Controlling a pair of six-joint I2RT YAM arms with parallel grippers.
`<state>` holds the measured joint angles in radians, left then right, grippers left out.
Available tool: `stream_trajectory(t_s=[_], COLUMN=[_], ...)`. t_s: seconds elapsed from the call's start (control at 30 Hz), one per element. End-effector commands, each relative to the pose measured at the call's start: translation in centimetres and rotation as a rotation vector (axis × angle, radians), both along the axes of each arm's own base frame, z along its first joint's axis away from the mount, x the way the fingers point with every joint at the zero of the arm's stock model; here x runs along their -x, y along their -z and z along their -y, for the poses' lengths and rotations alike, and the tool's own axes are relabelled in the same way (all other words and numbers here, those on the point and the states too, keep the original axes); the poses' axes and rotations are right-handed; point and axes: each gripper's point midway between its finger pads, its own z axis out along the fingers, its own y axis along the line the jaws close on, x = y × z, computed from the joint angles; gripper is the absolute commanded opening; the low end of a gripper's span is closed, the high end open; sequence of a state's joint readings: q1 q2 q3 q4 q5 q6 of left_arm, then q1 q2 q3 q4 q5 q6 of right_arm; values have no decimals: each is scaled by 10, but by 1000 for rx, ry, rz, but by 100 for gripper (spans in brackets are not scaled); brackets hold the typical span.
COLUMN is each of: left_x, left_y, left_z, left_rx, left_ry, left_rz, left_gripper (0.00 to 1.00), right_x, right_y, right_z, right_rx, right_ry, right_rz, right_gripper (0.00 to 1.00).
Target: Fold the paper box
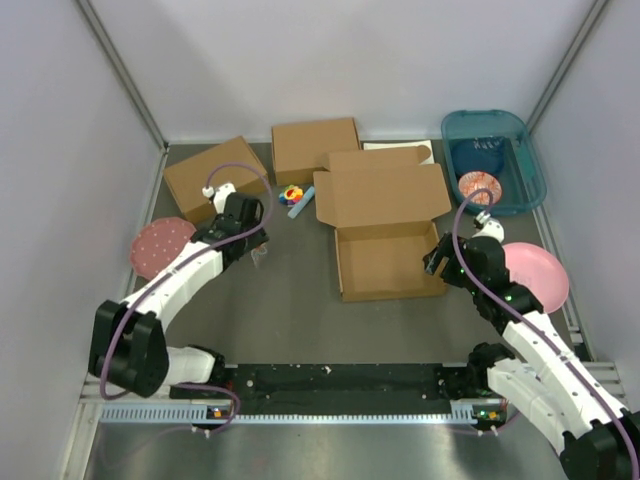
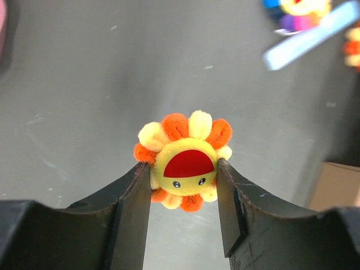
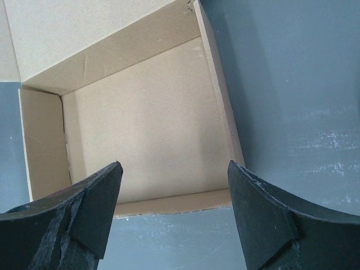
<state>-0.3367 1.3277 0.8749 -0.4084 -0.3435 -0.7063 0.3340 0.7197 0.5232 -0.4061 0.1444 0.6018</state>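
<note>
The paper box point(image 1: 388, 262) is a shallow brown cardboard mailer standing open in the middle of the table, its lid point(image 1: 380, 195) leaning back. The right wrist view looks into its bare inside point(image 3: 146, 124). My right gripper point(image 1: 437, 262) point(image 3: 175, 163) is open at the box's right side, with nothing between its fingers. Left of the box, my left gripper point(image 1: 260, 255) point(image 2: 184, 166) hangs low over the grey table. Its two fingers press on both sides of a small orange and yellow flower plush point(image 2: 188, 146) with a red mouth.
Two ready-made brown boxes point(image 1: 215, 178) point(image 1: 314, 148) stand at the back beside a white sheet point(image 1: 400, 146). A teal bin point(image 1: 495, 160) sits back right and a pink plate point(image 1: 540, 272) right. A speckled red plate point(image 1: 160, 243) lies left. Small colourful toys point(image 1: 293, 197) lie behind the left gripper.
</note>
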Motion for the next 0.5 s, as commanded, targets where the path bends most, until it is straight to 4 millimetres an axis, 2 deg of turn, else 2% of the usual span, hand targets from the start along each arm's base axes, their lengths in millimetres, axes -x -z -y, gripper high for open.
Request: stream_trajectory(t_s=[0.0,0.03,0.1,0.13,0.2,0.23,0.3,0.33,0.4,0.43,0.47], left_x=[-11,-11,-10,-10,-10,-9,-9,-8,-7,-7,-7], left_y=[-68,-85,-100,-117,-134,-153,-170,-184,-195,-197,-196], left_z=[46,70,90,115,132,150,165,180,197,214,224], left_rx=[79,94,88,102,112,133,137,153,159,163,159], left_ry=[114,166,200,249,279,311,340,369,410,441,460], left_rz=[162,193,214,241,265,298,330,354,372,371,369], left_gripper=[46,46,46,46,47,47,47,47,47,47,47], right_x=[-7,-7,-6,-6,-4,-3,-1,1,4,5,6], right_y=[-25,-26,-31,-33,-41,-42,-51,-51,-58,-57,-58], right_z=[-6,-6,-6,-6,-4,-3,0,1,3,4,6], right_rx=[-15,-17,-17,-16,-15,-12,-11,-7,-5,1,6], right_ry=[-26,-25,-25,-26,-27,-25,-19,-20,-18,-13,-11], right_rz=[79,81,92,95,109,110,132,130,149,146,147], right_gripper=[76,77,76,77,77,76,76,77,76,76,76])
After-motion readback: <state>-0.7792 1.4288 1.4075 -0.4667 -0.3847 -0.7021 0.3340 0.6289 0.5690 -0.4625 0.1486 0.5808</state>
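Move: The left hand, already holding the sunflower toy, is bound for the open paper box, whose tray middle lies some 32 cm to its right, 4 cm back and 9 cm below. The box's lid is about 30 cm right and 13 cm ahead; the rainbow flower lies 7 cm right and 13 cm ahead, the blue stick 9 cm right and 11 cm ahead. From the right hand, the tray's middle is roughly 9 cm left, level with it and 11 cm below. Left hand sweeps the gripped sunflower right and up, about 19 cm across, towards the box; right rises 3 cm. ##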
